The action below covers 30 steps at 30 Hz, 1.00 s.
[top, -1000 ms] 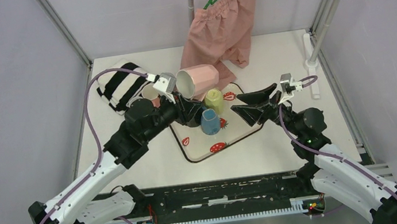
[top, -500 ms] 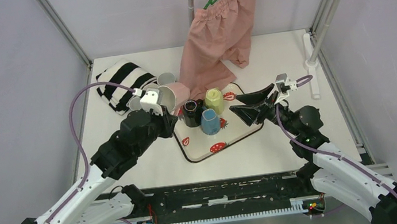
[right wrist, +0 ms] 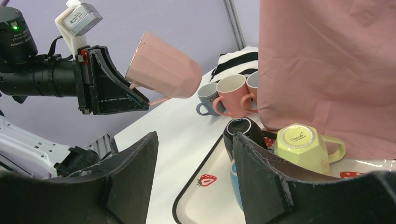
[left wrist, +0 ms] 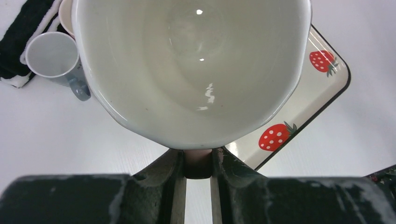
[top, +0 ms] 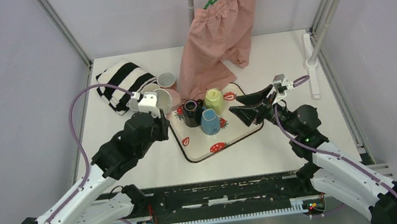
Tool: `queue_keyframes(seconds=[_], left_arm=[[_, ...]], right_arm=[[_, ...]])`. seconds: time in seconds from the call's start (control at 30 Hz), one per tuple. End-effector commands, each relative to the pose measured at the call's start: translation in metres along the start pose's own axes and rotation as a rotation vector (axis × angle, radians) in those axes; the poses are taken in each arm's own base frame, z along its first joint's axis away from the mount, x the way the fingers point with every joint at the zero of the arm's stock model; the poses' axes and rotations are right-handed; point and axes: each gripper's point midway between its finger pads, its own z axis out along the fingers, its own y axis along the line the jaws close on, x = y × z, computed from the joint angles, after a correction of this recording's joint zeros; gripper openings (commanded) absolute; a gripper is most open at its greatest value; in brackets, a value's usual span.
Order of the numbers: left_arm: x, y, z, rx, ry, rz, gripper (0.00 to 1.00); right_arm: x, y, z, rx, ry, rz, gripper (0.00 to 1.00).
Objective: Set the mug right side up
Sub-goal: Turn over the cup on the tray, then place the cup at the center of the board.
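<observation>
The pink mug [top: 163, 100] hangs in the air just left of the strawberry tray [top: 238, 134], its white inside [left wrist: 191, 70] turned toward the wrist camera. My left gripper [left wrist: 198, 162] is shut on the mug's pink handle, which sits pinched between both fingers. From the right wrist view the mug [right wrist: 161, 70] is tilted, mouth toward the left gripper [right wrist: 119, 91], well above the table. My right gripper [top: 245, 111] hovers open over the tray's right part, nothing between its fingers [right wrist: 135, 158].
On the tray stand a black mug [top: 190, 113], an upside-down yellow mug [top: 213, 99] and an upside-down blue mug [top: 210, 122]. Upright grey [right wrist: 208, 98] and pink mugs [right wrist: 231, 93] sit by a striped cloth [top: 119, 79]. Pink shorts [top: 219, 25] hang behind.
The left arm has carried the pink mug leftward and lower, from behind the tray to its left edge, turning its mouth more upward. The right gripper has barely moved.
</observation>
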Motion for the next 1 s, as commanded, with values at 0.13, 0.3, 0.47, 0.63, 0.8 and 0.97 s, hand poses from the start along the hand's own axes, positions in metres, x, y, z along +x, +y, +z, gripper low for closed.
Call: queue_keyframes(seconds=[0.13, 0.3, 0.47, 0.63, 0.8, 0.97], left_arm=[[-0.038, 0.010, 0.013, -0.072, -0.103, -0.094, 0.02], [-0.041, 0.040, 0.024, -0.103, -0.088, -0.169, 0.02], [-0.041, 0.082, 0.029, -0.167, -0.069, -0.222, 0.02], [-0.040, 0.113, 0.032, -0.243, -0.056, -0.238, 0.02], [-0.034, 0.143, 0.038, -0.304, -0.037, -0.271, 0.02], [-0.030, 0.165, 0.040, -0.371, -0.029, -0.285, 0.02]], right_arm=[[0.004, -0.006, 0.001, 0.023, 0.018, -0.039, 0.66], [0.004, -0.007, 0.003, 0.023, 0.034, -0.049, 0.66], [0.006, -0.008, 0.004, 0.025, 0.044, -0.051, 0.66], [0.007, -0.008, 0.004, 0.023, 0.047, -0.049, 0.66], [0.008, -0.007, 0.004, 0.018, 0.052, -0.050, 0.66], [0.010, -0.007, 0.003, 0.017, 0.061, -0.057, 0.66]])
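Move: The left hand holds the pink mug by its handle. The free table beside the striped towel, where it seems bound, lies about 14 cm ahead, 17 cm left and 19 cm below. The grey mug stands some 14 cm ahead and 9 cm left, the coral mug 18 cm ahead and 3 cm left, the black mug 9 cm ahead and 12 cm right, all about 16 cm lower. From the right hand, that free table is some 58 cm left, 15 cm ahead, 24 cm below. Keeping its pinch on the pink mug's handle, the left hand heads away from the tray towards the free table left of the grey mug: a little forward and down first, then mostly left, about 13 cm in all with some 7 cm forward and 5 cm down. It swings roughly 25 degrees counter-clockwise and tips down slightly. The empty, open right hand sinks about 3 cm. ##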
